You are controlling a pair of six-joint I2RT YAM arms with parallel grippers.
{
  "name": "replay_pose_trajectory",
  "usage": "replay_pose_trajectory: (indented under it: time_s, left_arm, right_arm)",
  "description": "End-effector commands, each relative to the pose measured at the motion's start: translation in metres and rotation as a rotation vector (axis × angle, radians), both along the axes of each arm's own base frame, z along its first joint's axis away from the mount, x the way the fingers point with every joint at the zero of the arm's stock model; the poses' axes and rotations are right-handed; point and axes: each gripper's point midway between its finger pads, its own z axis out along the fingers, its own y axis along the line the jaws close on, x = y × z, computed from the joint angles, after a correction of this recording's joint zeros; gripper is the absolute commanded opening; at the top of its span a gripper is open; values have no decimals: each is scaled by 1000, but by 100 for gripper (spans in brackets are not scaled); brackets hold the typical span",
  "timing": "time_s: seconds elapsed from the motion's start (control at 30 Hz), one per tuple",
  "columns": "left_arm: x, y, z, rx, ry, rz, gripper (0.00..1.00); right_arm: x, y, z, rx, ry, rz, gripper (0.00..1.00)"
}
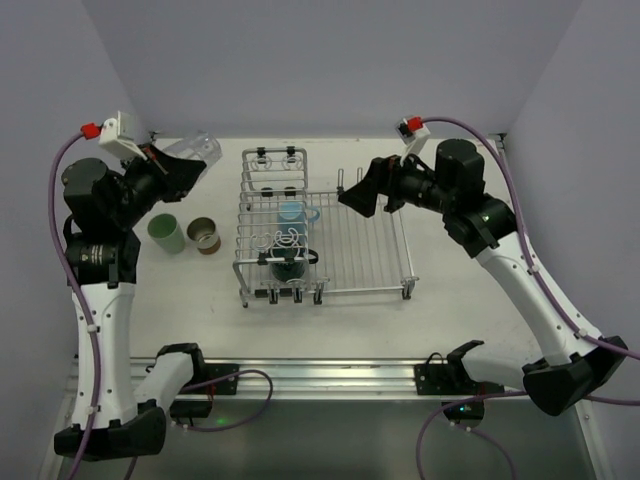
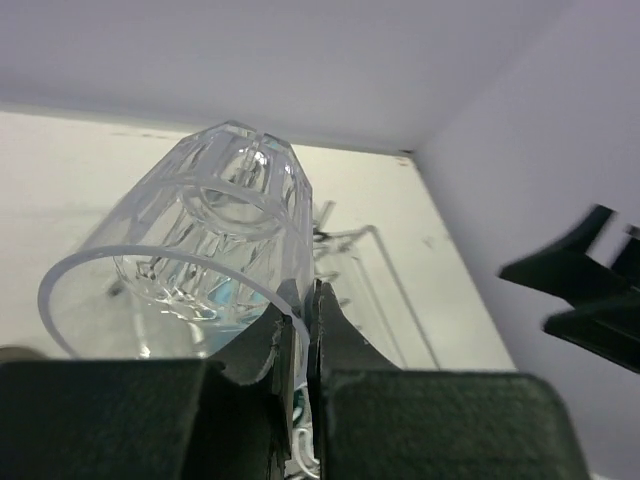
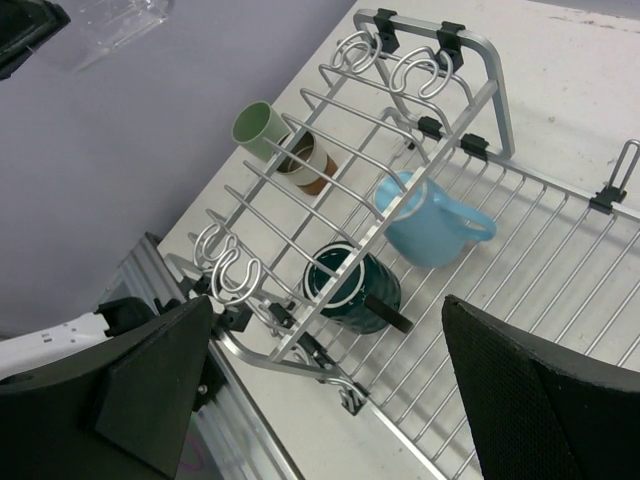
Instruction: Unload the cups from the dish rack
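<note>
My left gripper (image 1: 178,166) is shut on the rim of the clear glass (image 1: 197,150), held tilted in the air over the table's far left; the wrist view shows the rim pinched between the fingers (image 2: 300,322) and the glass (image 2: 200,240) lying on its side. A pale green cup (image 1: 166,233) and a brown cream-lined cup (image 1: 205,236) stand on the table left of the dish rack (image 1: 370,250). Inside the rack lie the light-blue mug (image 3: 430,222) and the dark teal cup (image 3: 356,288). My right gripper (image 1: 368,198) hangs open above the rack's flat grid (image 3: 560,250), nothing in it.
The rack's raised section with cup loops (image 3: 400,70) runs along its left side, over the two cups. The aluminium rail (image 1: 320,375) with the arm bases lines the near edge. Walls close in the back and the sides.
</note>
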Motion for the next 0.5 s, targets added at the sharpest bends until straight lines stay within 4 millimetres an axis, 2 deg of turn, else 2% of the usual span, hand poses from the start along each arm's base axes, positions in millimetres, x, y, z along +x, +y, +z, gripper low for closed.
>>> replay_pose_trajectory:
  time_s: [0.0, 0.07, 0.13, 0.17, 0.23, 0.27, 0.37, 0.43, 0.47]
  left_arm:
    - [7, 62, -30, 158, 126, 349, 0]
    - [6, 88, -46, 197, 207, 491, 0]
    - [0, 105, -61, 210, 292, 590, 0]
    - [-6, 120, -75, 239, 355, 672, 0]
    - [-18, 137, -91, 243, 432, 785, 0]
    - [-31, 149, -104, 272, 474, 862, 0]
    - [-57, 164, -124, 254, 523, 989, 0]
    - [-67, 165, -132, 193, 539, 1043, 0]
    - [-76, 168, -143, 158, 560, 1094, 0]
  right_arm:
    - [1, -7, -1, -27, -34, -27, 99]
    - [3, -7, -4, -33, -29, -28, 99]
    - [5, -5, -9, -39, -14, -25, 99]
    - [6, -5, -12, -44, -5, -26, 99]
    - [8, -7, -14, -51, -1, -38, 99]
    - [8, -7, -15, -53, 1, -39, 99]
    - [8, -5, -19, -54, 13, -36, 99]
    - [9, -5, -20, -52, 19, -35, 99]
    - [8, -4, -22, -53, 26, -29, 99]
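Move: Beyond the left hand and to its left, among the cups already unloaded, stands the green cup: about 8 cm ahead, 20 cm left and 37 cm below. The brown cup is roughly 10 cm to the right of it, level with it. In the rack the blue mug lies some 14 cm ahead of the left hand, 14 cm to its right and 34 cm down. From the right hand the green cup is about 9 cm ahead, 50 cm left and 32 cm lower. Swinging the clear glass away from the rack, the left hand sweeps about 14 cm left and nearly as far down towards the green and brown cups, first edging forward, then drawing back a few centimetres. The wrist turns some 50 degrees counter-clockwise while tipping the fingers well down; they stay shut on the glass's rim. ##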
